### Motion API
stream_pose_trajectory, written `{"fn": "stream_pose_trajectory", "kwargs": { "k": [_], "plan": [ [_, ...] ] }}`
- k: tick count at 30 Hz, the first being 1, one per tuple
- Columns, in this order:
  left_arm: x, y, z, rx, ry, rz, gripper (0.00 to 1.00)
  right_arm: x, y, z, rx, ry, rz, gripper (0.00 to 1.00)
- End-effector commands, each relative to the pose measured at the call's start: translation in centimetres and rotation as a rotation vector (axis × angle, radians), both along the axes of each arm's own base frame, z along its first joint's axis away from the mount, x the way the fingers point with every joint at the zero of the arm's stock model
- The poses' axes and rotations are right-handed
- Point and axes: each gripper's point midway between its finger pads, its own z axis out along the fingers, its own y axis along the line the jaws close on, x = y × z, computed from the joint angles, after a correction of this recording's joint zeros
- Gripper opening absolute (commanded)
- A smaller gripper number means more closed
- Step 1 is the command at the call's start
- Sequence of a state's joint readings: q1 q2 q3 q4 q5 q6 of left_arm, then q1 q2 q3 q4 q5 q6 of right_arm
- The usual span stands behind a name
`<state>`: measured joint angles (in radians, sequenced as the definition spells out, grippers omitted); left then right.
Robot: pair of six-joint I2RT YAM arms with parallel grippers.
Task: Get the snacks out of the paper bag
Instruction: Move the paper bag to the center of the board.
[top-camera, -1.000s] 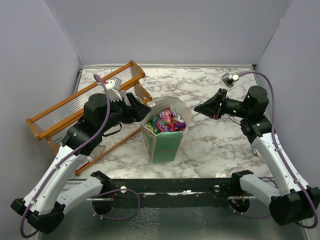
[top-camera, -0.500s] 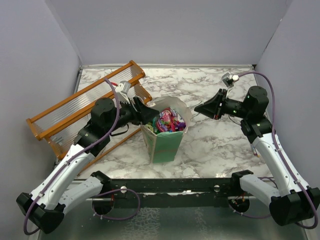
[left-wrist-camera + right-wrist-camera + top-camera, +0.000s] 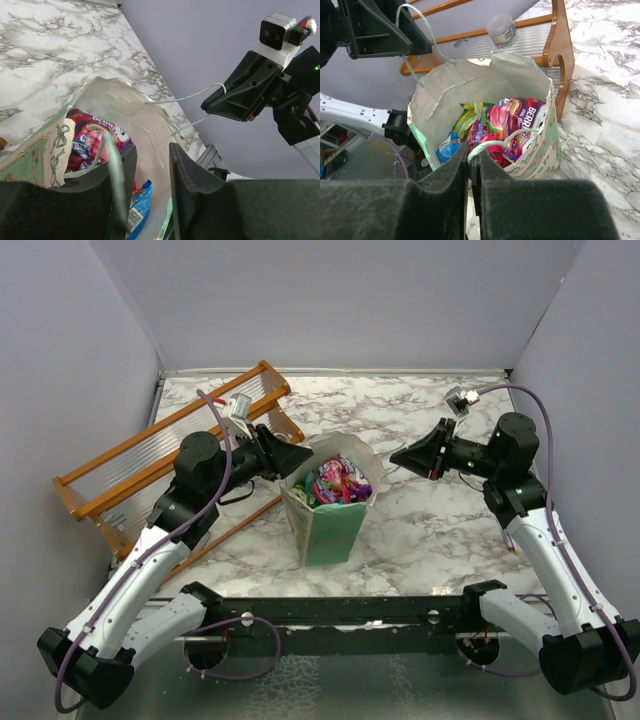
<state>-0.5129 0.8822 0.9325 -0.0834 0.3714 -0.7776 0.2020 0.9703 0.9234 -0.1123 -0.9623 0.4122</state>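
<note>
The mint-green paper bag (image 3: 330, 525) stands upright mid-table, and its cream inside (image 3: 445, 95) faces both wrist cameras. Bright snacks (image 3: 340, 480) fill it: a purple packet (image 3: 85, 137), a blue one (image 3: 137, 205), and pink and green ones (image 3: 505, 120). My right gripper (image 3: 472, 150) is shut on the right string handle (image 3: 505, 142) and holds it taut (image 3: 400, 455). My left gripper (image 3: 151, 150) hovers at the bag's left rim (image 3: 298, 455) with a gap between its jaws. The left handle string (image 3: 107, 150) drapes over one finger.
An orange wooden rack (image 3: 160, 455) lies tilted behind and left of the bag, close to my left arm. A small clear jar (image 3: 501, 29) rests on it. Grey walls close in the marble table (image 3: 450, 530) on three sides.
My left arm has reached in to the bag's left rim and its jaws have narrowed. The right arm and the bag have stayed put.
</note>
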Motion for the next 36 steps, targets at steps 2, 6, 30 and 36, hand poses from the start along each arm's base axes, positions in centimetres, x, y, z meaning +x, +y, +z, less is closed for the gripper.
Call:
{"fn": "stream_pose_trajectory", "kwargs": {
  "k": [2,6,30,36],
  "plan": [
    [0.2,0.6,0.9,-0.020,-0.023,-0.005,0.29,0.0,-0.2,1.3,-0.003,-0.052,-0.023,0.08],
    [1.2,1.4,2.3,0.007,-0.064,0.027,0.16,0.1,-0.1,1.0,-0.003,-0.043,-0.023,0.10],
    [3.6,2.2,10.7,0.114,-0.326,-0.011,0.00,-3.2,2.8,-1.6,-0.014,0.030,0.128,0.10],
    [0.4,-0.3,10.1,-0.009,-0.396,-0.258,0.00,-1.0,-0.4,-6.0,-0.130,0.166,-0.192,0.14]
  ]
}}
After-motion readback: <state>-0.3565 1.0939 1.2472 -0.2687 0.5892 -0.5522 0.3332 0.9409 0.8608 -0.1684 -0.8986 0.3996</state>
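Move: The bag's left handle is looped at my left fingertips, within 1 cm. From that hand the paper bag's middle is about 7 cm right, 4 cm back and 18 cm below; the snacks inside lie some 7 cm right, 4 cm back and 13 cm down. The wooden rack's middle is roughly 25 cm left and 5 cm ahead, 28 cm lower. My right hand has the right handle at its fingertips; from there the bag lies 10 cm left, 4 cm back, 15 cm below. I shut my half-open left fingers on the left handle and carry it about 5 cm forward, with some left and up, rolling that wrist slightly, before easing back right a little. My right hand keeps its pinch on the right handle; it waits, then draws back and left about 4 cm and sinks 3 cm, so the two hands pull the bag round. ##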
